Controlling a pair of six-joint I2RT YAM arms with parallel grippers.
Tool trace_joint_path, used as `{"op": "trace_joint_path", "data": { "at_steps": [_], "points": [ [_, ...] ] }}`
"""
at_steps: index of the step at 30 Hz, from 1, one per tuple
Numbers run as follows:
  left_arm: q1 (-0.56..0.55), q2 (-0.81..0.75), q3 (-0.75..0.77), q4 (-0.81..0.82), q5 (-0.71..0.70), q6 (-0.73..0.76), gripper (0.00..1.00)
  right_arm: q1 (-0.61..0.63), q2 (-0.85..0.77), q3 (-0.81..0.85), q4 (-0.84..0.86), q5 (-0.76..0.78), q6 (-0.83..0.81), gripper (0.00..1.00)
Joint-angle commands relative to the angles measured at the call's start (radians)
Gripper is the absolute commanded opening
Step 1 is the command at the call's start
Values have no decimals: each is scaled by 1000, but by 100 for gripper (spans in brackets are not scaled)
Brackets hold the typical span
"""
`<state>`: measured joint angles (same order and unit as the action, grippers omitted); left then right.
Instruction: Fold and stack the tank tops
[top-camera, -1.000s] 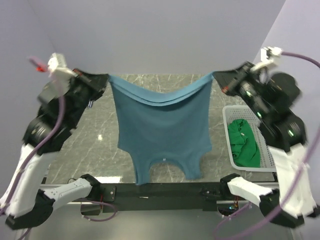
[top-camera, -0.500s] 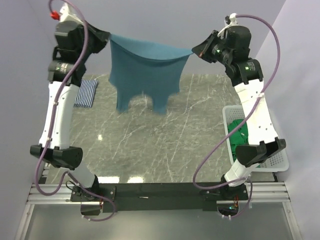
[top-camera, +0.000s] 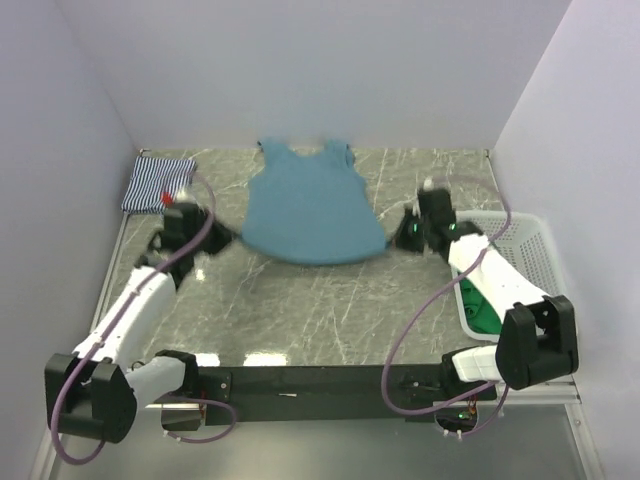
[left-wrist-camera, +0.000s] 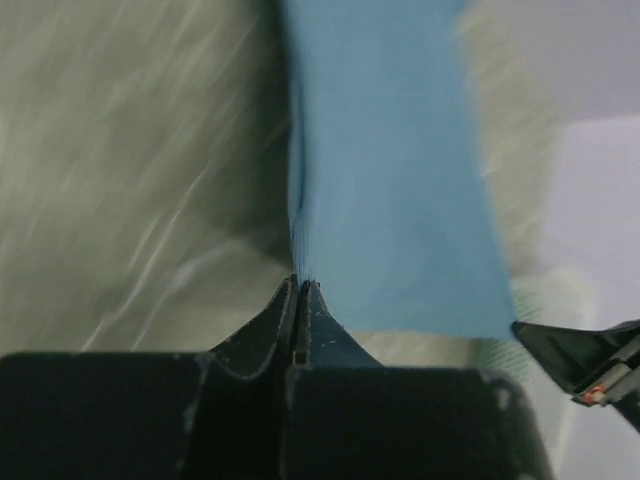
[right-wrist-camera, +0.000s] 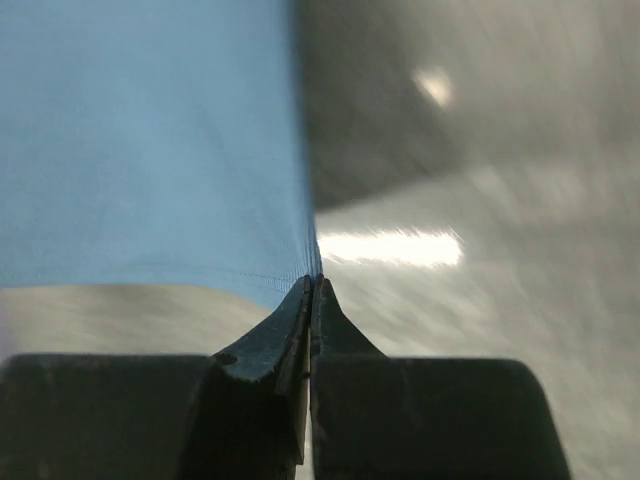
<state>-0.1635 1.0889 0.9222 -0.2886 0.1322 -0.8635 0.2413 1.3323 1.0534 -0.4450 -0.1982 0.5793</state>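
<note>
The teal-blue tank top (top-camera: 310, 208) is spread over the marble table, straps toward the far wall, hem toward me. My left gripper (top-camera: 232, 238) is shut on the hem's left corner; in the left wrist view the fabric (left-wrist-camera: 390, 190) runs out of the closed left gripper (left-wrist-camera: 299, 283). My right gripper (top-camera: 393, 240) is shut on the hem's right corner, and the right wrist view shows cloth (right-wrist-camera: 150, 140) pinched at the right gripper (right-wrist-camera: 311, 283). A folded striped tank top (top-camera: 157, 183) lies at the far left corner. The green tank top (top-camera: 483, 310) sits in the basket, mostly hidden by the right arm.
A white mesh basket (top-camera: 530, 245) stands at the table's right edge. Pale walls close off the back and both sides. The black rail with the arm bases (top-camera: 320, 382) runs along the near edge.
Both arms swung down from high in the air and forward. The teal top went from hanging between the grippers to lying spread on the table.
</note>
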Motion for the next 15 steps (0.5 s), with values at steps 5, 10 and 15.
{"op": "trace_joint_path", "data": {
  "at_steps": [5,10,15],
  "points": [
    [-73,-113,-521,176,20,-134,1,-31,5,-357,130,60,14,0],
    [-148,-119,-571,129,-40,-166,0,-43,-11,-458,138,81,33,0],
    [-177,-239,-582,7,-81,-207,1,-59,-96,-497,83,95,51,0]
  ]
}}
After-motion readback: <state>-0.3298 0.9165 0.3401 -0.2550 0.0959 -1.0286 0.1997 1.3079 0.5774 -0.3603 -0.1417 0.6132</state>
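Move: Both hands hold the hem corners of the blue tank top. The left hand's landing place on the table is about 13 cm back, 2 right and 22 below; the right's is about 10 back, 4 right and 17 below. The folded striped tank top is some 10 cm ahead, 18 left and 22 below the left hand. The basket is about 6 cm back, 24 right and 13 below the right hand. Still pinching the hem, both hands swing down 15-20 cm and back 10-13 towards the table, fingers tipping down. ##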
